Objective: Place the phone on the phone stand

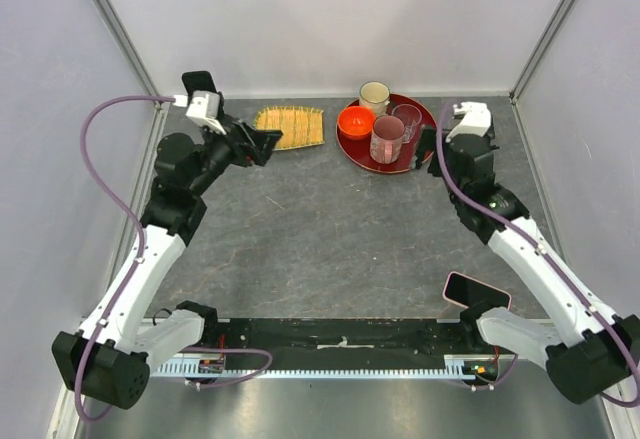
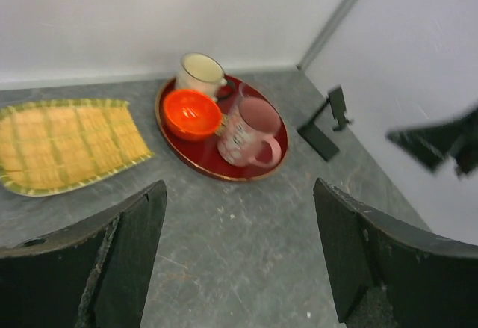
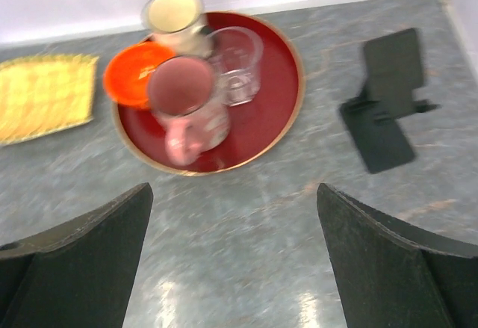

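Note:
The phone point(image 1: 477, 290), black-faced with a pink rim, lies flat at the table's near right, beside the right arm's lower link. The phone stand point(image 3: 385, 100) is small and black and stands right of the red tray; it also shows as the phone stand point(image 2: 325, 122) in the left wrist view. I cannot make it out in the top view, where the right arm covers that spot. My left gripper point(image 1: 260, 144) point(image 2: 239, 193) hovers open over bare table near the mat. The right gripper point(image 1: 428, 147) point(image 3: 234, 193) is open too, just in front of the tray and stand, nothing between its fingers.
A round red tray point(image 1: 352, 149) at the back carries a cream cup point(image 1: 374, 94), an orange bowl point(image 1: 355, 120), a pink mug point(image 1: 387, 138) and a clear glass point(image 1: 407, 117). A bamboo mat point(image 1: 291, 126) lies left of it. Pale walls close in the table on three sides.

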{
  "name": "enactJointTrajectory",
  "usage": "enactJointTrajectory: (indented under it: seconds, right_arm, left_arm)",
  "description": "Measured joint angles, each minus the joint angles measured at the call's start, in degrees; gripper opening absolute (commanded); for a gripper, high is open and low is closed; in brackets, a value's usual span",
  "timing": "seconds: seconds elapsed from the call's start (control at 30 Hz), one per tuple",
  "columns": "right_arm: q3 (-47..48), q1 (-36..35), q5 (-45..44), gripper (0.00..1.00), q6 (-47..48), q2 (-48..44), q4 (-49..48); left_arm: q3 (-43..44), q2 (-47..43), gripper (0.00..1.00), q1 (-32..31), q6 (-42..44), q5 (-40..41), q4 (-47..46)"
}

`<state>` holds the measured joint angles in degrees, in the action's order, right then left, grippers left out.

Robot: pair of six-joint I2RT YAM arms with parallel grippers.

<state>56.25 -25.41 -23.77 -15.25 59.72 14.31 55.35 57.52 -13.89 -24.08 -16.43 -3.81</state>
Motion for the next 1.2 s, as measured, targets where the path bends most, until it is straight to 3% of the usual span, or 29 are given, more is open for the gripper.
enactJointTrajectory:
  seconds: [0.23,0.37,0.53,0.57,0.9,1.2]
  right_arm:
    - [3.13,19.26,3.41,0.98,-1.38,7.74,-0.94]
    - [3.89,26.16,6.73,0.98,-4.66,12.72,-4.76]
    - [8.48,27.8,8.68,0.95,-6.25,21.18,-8.74]
    - [9.73,27.91,10.05,0.98,-5.46,23.08,-9.77]
    - [17.62,31.19,19.78,0.98,14.45,33.99,-10.88]
    - [19.43,37.57,27.04,0.98,21.44,43.17,-9.01]
  left_arm:
    - [-2.6,0.83,0.83,-5.62,5.46,-3.8,1.6]
    - [-3.52,1.03,0.84,-7.45,5.75,-5.79,1.84]
    - [-5.51,-0.85,0.86,-12.11,7.17,-6.16,1.81]
    - [-5.57,-1.11,0.87,-13.16,7.76,-6.14,1.84]
    - [-5.75,1.33,0.87,-14.62,9.14,-6.93,1.51]
    - [-5.57,9.55,0.86,-19.02,12.55,-8.76,2.25]
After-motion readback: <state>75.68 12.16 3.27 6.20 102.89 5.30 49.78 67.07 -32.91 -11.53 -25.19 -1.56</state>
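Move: The right hand is empty and open. The folding phone stand lies about 18 cm ahead of it, 18 cm to its right and some 20 cm below. The red tray is roughly 18 cm ahead and 3 cm left, about 26 cm below; on it the pink mug stands some 14 cm ahead and 6 cm left, the glass cup about 20 cm straight ahead. From the left hand, that phone stand is roughly 18 cm ahead, 53 cm right and 27 cm below. The right hand heads for the folding phone stand with its fingers kept wide open: swinging right and forward first, then mostly forward, finally right and down, in all about 20 cm right, 16 forward and 13 down, its tips dipping further. The open left hand keeps retreating from the round stand at the far left, going right, down and a little back while turning some 30 degrees clockwise. ##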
